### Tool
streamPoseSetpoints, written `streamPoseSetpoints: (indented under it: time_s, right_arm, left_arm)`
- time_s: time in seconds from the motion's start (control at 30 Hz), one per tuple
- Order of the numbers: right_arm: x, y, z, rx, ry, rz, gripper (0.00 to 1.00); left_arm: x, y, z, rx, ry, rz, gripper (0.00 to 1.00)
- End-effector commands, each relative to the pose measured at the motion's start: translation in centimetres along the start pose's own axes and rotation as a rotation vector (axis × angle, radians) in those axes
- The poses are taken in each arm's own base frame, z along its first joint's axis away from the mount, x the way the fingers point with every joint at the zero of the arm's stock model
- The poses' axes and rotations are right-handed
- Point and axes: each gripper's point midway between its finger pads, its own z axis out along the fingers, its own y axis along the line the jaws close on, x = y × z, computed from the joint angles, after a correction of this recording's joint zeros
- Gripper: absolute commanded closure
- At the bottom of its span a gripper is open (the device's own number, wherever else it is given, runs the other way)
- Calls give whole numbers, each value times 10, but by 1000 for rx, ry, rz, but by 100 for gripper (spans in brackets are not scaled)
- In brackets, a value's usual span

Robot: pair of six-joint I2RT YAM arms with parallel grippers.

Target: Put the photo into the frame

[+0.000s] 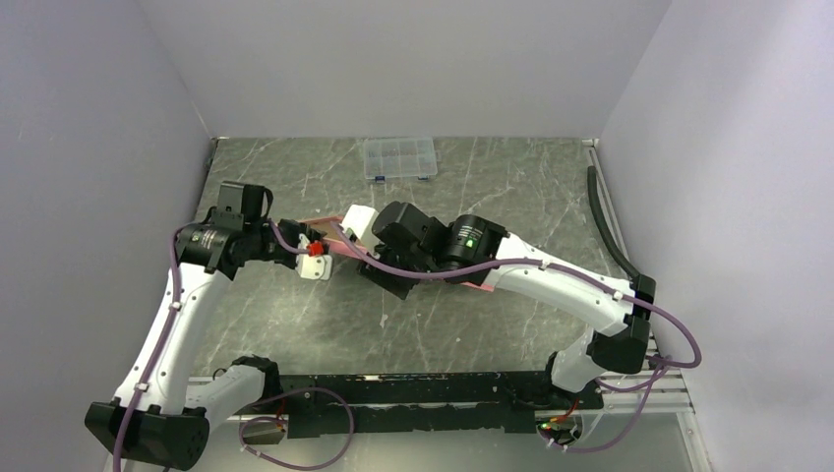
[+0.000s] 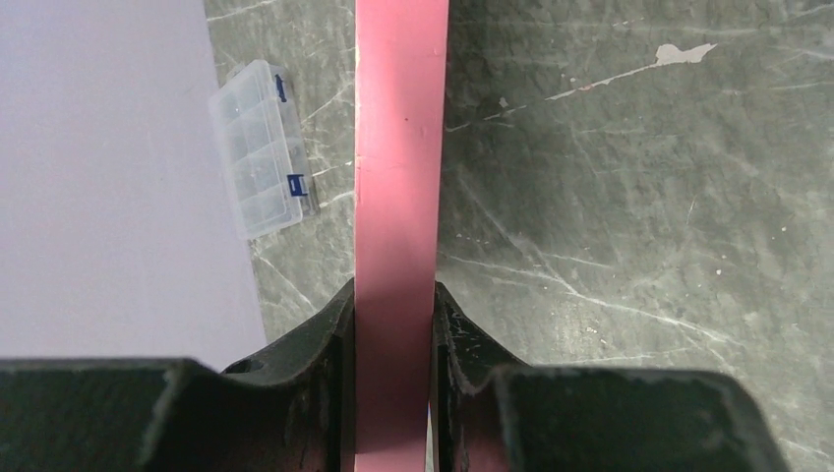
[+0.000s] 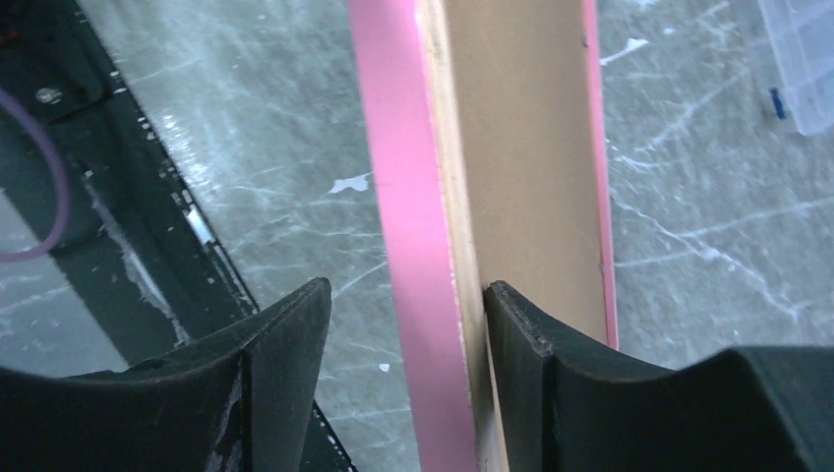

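The frame (image 1: pixel 479 287) is held off the table between the two arms, mostly hidden under the right arm in the top view. My left gripper (image 2: pixel 393 324) is shut on its pink edge (image 2: pixel 398 147), both fingers pressed against it. My right gripper (image 3: pixel 408 305) stands open around another side of the frame (image 3: pixel 511 147), which shows a pink rim and a brown back. One of its fingers (image 3: pixel 521 334) lies against the brown back, while the other (image 3: pixel 285 344) stands apart from the pink rim. The photo is out of view.
A small clear compartment box (image 1: pixel 399 157) lies at the back of the grey marble table (image 1: pixel 511 197). A black mounting rail (image 1: pixel 423 388) runs along the near edge. A black hose (image 1: pixel 605 221) lies along the right side.
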Motion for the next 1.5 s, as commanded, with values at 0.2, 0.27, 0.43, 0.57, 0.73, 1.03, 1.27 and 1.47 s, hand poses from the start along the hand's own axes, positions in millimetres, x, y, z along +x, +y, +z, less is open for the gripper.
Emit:
streamPoseSetpoints:
  time_s: [0.2,0.27,0.43,0.57,0.73,1.03,1.27,1.47]
  right_arm:
    - [-52,-34,-24,157,-142,30,74]
    - [-64,-35,-31,152,-178,48,77]
    - [-84,-34,-42,113,-236,85,81]
    - [-94,-44,-45,74,-262,161,86]
    - [-94,-92,-46,28,-283,363,86]
    - [7,-193,-15,-19,-154,867,89]
    - [89,-214,-25,99,-202,1094,89]
    - [151,-191,-12,148,-273,1245,90]
  left_arm:
    - [-35,21,-16,-93,-116,-214,59]
    - [-36,24,-19,-111,-111,-227,50]
    - [-41,33,-27,-172,-112,-247,32]
    - [-48,50,-39,-238,-110,-288,5]
    - [-44,76,-52,-316,-97,-443,5]
    - [-3,95,-71,-307,-94,-869,5]
    - [24,79,-61,-280,-43,-991,5]
    - [45,55,-43,-220,8,-1069,5]
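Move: The frame is up on edge, already gripped by the left hand; its pink rim passes between the right hand's open fingers, and the spot they will shut on is about 2 cm ahead of that hand, level in height. The left gripper sits roughly 12 cm left and 7 cm ahead of the right hand. From the left hand that rim spot is some 12 cm to the right and 5 cm back. The plastic box lies on the table about 40 cm ahead of the right hand, 2 cm to its right and 24 cm below. The frame changes hands: the right hand eases about 2 cm forward and closes on the rim, then the left opens wide, lets go, and goes up, then forward and left clear of it, before sinking part-way. The right hand raises the frame some 6 cm, swings it forward and right while turning clockwise, then sinks and draws back slightly, ending about 18 cm to the right. ##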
